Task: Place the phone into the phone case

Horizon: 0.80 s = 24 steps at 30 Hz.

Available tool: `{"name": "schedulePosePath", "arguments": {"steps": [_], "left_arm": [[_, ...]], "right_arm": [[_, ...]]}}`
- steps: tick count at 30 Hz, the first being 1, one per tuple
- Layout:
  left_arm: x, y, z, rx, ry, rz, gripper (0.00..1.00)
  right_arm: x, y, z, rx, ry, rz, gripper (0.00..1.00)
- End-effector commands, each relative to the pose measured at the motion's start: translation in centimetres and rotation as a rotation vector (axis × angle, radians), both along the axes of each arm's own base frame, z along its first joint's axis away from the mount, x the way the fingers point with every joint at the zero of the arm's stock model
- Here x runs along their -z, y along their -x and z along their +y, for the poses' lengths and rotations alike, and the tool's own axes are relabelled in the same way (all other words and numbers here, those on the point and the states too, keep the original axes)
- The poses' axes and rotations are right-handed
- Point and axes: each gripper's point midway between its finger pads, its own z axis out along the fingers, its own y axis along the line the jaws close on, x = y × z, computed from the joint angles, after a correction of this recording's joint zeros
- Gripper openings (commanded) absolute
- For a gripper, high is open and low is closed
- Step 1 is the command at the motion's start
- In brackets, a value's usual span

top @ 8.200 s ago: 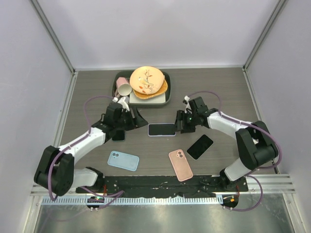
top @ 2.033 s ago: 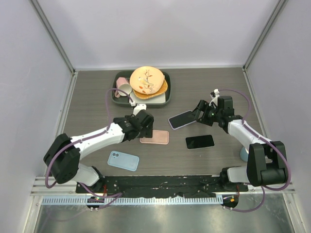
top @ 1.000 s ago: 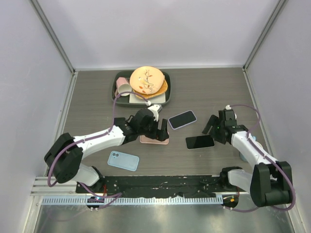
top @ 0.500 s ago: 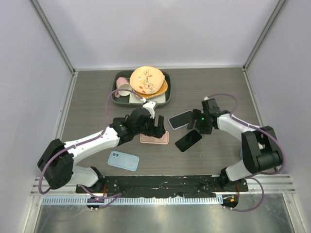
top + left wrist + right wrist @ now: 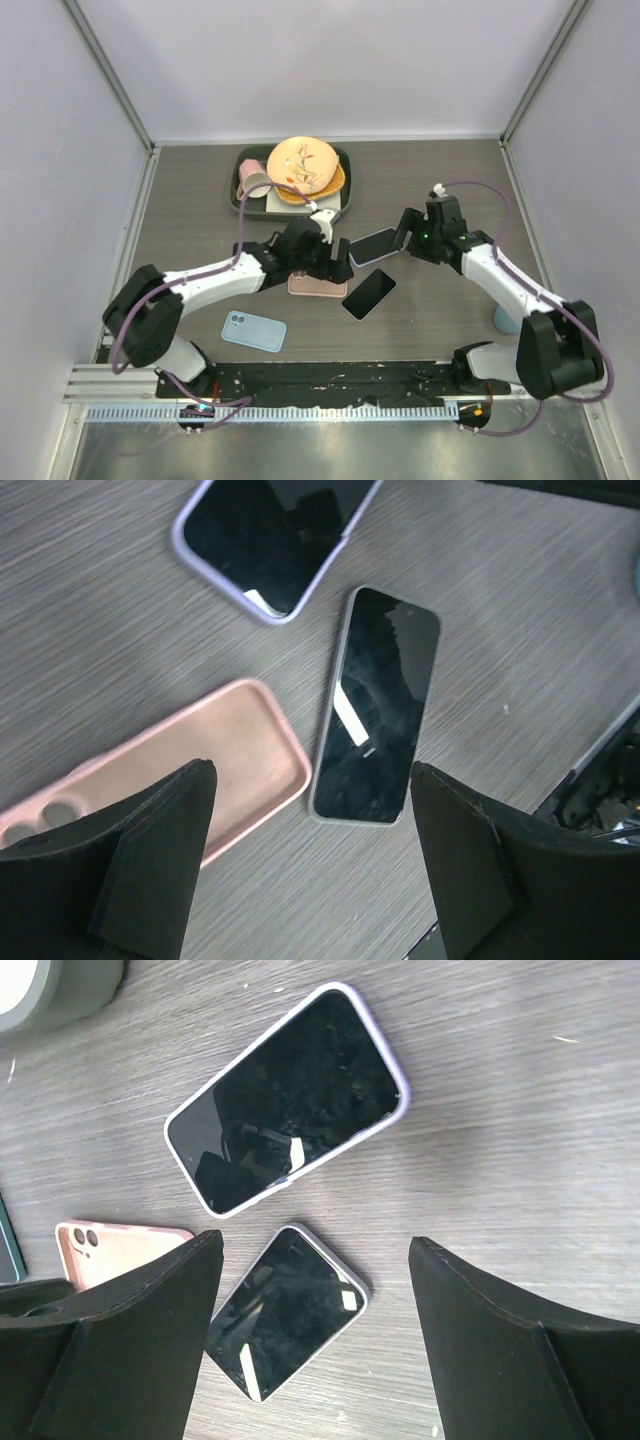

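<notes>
A bare black phone [image 5: 369, 293] lies screen up on the table, angled, just right of the empty pink phone case [image 5: 318, 287]. In the left wrist view the phone [image 5: 378, 705] and the pink case [image 5: 170, 770] lie side by side, almost touching. My left gripper [image 5: 335, 262] hovers open over the case's right end, and its jaws [image 5: 310, 768] hold nothing. My right gripper [image 5: 405, 238] is open beside a second phone in a lavender case [image 5: 372, 247]. From the right wrist the bare phone [image 5: 285, 1312] shows between the open fingers [image 5: 140, 1340].
A light blue phone case [image 5: 253, 331] lies near the front left. A dark tray [image 5: 243, 196] with plates and a pink cup stands at the back. A pale blue object [image 5: 505, 319] sits by the right arm. A black rail runs along the front edge.
The bare phone has slid left and turned, ending next to the pink case. My right gripper moved in to the left, then drew back up by the lavender phone. My left gripper shifted slightly right.
</notes>
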Motion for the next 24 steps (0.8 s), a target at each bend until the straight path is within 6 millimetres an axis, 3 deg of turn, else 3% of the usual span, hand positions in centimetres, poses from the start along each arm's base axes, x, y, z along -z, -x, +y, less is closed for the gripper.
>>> {"name": "schedulePosePath", "arguments": {"steps": [1,3,4,5,7,12,16,18,24], "left_arm": [[-2.3,-0.8,-6.0,0.157,0.175,0.015,0.82],[-2.4,-0.9,-7.5,0.198,0.196,0.038,0.78],[-0.6,-1.2,-7.9,0.199,0.175,0.07,0.77],[-0.3,-1.1,-8.3,0.203,0.177,0.087,0.75],[0.2,-0.9,-9.1,0.242,0.196,0.118,0.73],[3.8,-0.3,-9.1,0.238,0.15,0.202,0.66],[5.7,0.9,-8.8,0.236,0.117,0.241,0.61],[5.7,1.7,-8.9,0.243,0.128,0.246,0.59],[4.7,3.7,-9.6,0.232,0.194,0.28,0.54]], "right_arm": [[0.9,2.3,-1.3,0.055,-0.044,0.027,0.81],[2.4,4.1,-0.8,0.039,-0.087,0.086,0.8],[2.6,4.6,-0.5,0.032,-0.105,0.097,0.8],[3.6,5.6,-0.3,0.023,-0.12,0.128,0.8],[3.7,6.2,0.8,0.003,-0.193,0.138,0.79],[4.6,7.7,2.9,-0.008,-0.352,0.166,0.74],[4.0,6.5,4.8,-0.02,-0.492,0.137,0.63],[4.1,6.3,5.4,-0.028,-0.529,0.15,0.6],[2.9,2.5,6.7,-0.052,-0.583,0.095,0.55]]}}
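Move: The loose black phone lies about 8 cm to the left hand's right, 5 cm back and 9 cm below. From the right hand the same phone is some 7 cm to the left, 13 cm back and 7 cm below. The purple-cased phone lies about 12 cm farther out than the black phone and 1 cm to its right; the pink phone case is some 13 cm to the black phone's left and 2 cm farther out. The left hand swings about 8 cm right, then sinks some 7 cm onto the loose black phone, tipping its fingers more downward and narrowing them from wide to roughly half open around the phone's long edges. From the other side the right hand comes back and down, then slides some 5 cm left at low height and eases a little forward, rolling its left side up by nearly 30 degrees as its fingers narrow too, one finger against the phone's right long edge. ##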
